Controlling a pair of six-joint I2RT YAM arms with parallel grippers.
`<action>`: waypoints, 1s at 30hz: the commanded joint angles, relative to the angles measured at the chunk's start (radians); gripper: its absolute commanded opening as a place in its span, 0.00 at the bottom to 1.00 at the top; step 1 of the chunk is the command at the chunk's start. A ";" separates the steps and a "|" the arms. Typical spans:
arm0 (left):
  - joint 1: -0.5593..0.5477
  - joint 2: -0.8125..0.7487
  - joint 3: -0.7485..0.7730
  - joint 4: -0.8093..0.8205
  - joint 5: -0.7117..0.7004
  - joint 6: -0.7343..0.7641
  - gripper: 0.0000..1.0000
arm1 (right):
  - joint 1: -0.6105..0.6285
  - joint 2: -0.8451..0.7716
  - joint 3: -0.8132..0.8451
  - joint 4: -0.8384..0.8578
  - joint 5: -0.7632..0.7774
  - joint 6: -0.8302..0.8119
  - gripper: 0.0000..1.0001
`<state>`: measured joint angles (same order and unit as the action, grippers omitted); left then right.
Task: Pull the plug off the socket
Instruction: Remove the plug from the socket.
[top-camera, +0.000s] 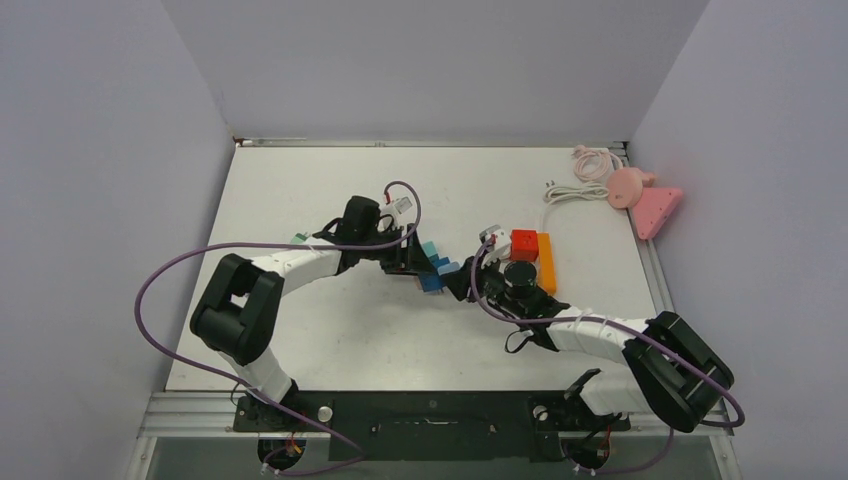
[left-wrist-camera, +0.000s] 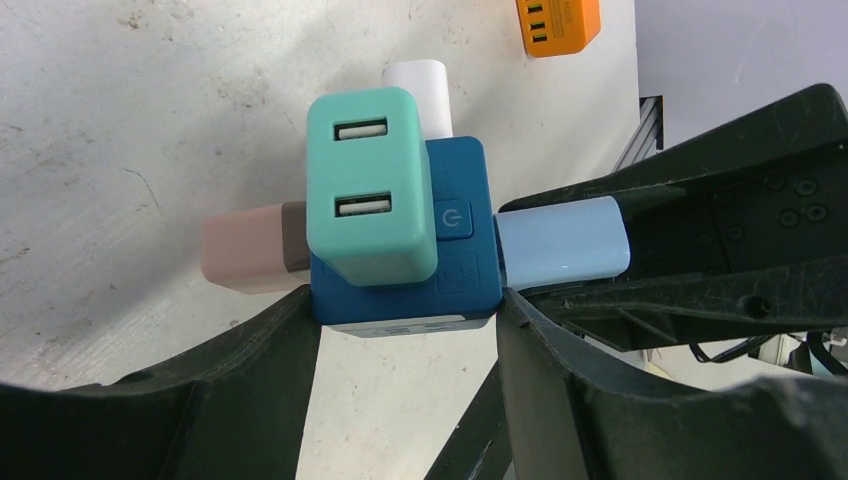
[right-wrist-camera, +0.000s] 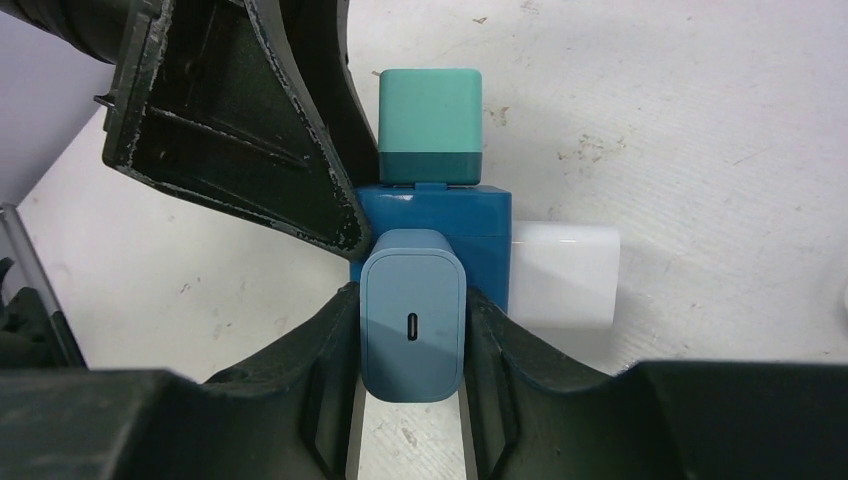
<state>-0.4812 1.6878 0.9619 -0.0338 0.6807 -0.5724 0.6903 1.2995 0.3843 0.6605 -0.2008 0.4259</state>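
Observation:
A dark blue cube socket (left-wrist-camera: 455, 260) (right-wrist-camera: 480, 215) is held above the table with several chargers plugged into it. A light blue plug (right-wrist-camera: 412, 315) (left-wrist-camera: 563, 240) sits against one side face of the socket. My right gripper (right-wrist-camera: 412, 330) (top-camera: 462, 283) is shut on this plug, with a finger pressed on each flank. My left gripper (left-wrist-camera: 405, 310) (top-camera: 415, 262) is closed on the socket, its fingers against the two opposite lower sides. A teal charger (left-wrist-camera: 370, 190) is on top, a white one (left-wrist-camera: 420, 85) and a pink-brown one (left-wrist-camera: 250, 248) on other faces.
An orange power strip (top-camera: 546, 262) and a red cube (top-camera: 524, 244) lie just right of the grippers. A pink triangular object (top-camera: 655, 208) and coiled white and pink cables (top-camera: 575, 192) sit at the far right corner. Walls enclose the table.

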 joint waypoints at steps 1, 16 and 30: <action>0.035 0.022 0.001 -0.062 -0.156 0.043 0.06 | -0.066 -0.042 -0.009 0.138 -0.067 0.055 0.05; 0.039 0.017 0.003 -0.064 -0.157 0.048 0.06 | 0.065 -0.084 0.013 0.050 0.127 -0.049 0.05; 0.157 -0.232 -0.075 0.093 -0.122 0.026 0.03 | -0.077 0.016 0.085 -0.034 0.089 0.022 0.05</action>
<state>-0.3691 1.5726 0.8829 -0.0135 0.5713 -0.5594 0.6601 1.2327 0.3828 0.6399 -0.0589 0.4206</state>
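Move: The right gripper still pinches the light-blue plug; the blue socket it is pushed into lies about 3 cm to its left, 1 cm ahead and 2 cm lower. The teal USB plug on the socket stands some 4 cm ahead and 4 cm left of it, the red block on the table roughly 15 cm right and 8 cm ahead. The left gripper still holds the socket, with the light-blue plug about 5 cm to its right and 1 cm back. Keep both grips shut and work the light-blue plug out of the blue socket: raise the right gripper nearly 3 cm with a small leftward sway, then swing it right and forward, sinking about 1 cm. Edge the left gripper forward about 2 cm, pause, then draw it away left about 4 cm, both wrists yawing some 10 degrees, left counter-clockwise, right clockwise. ##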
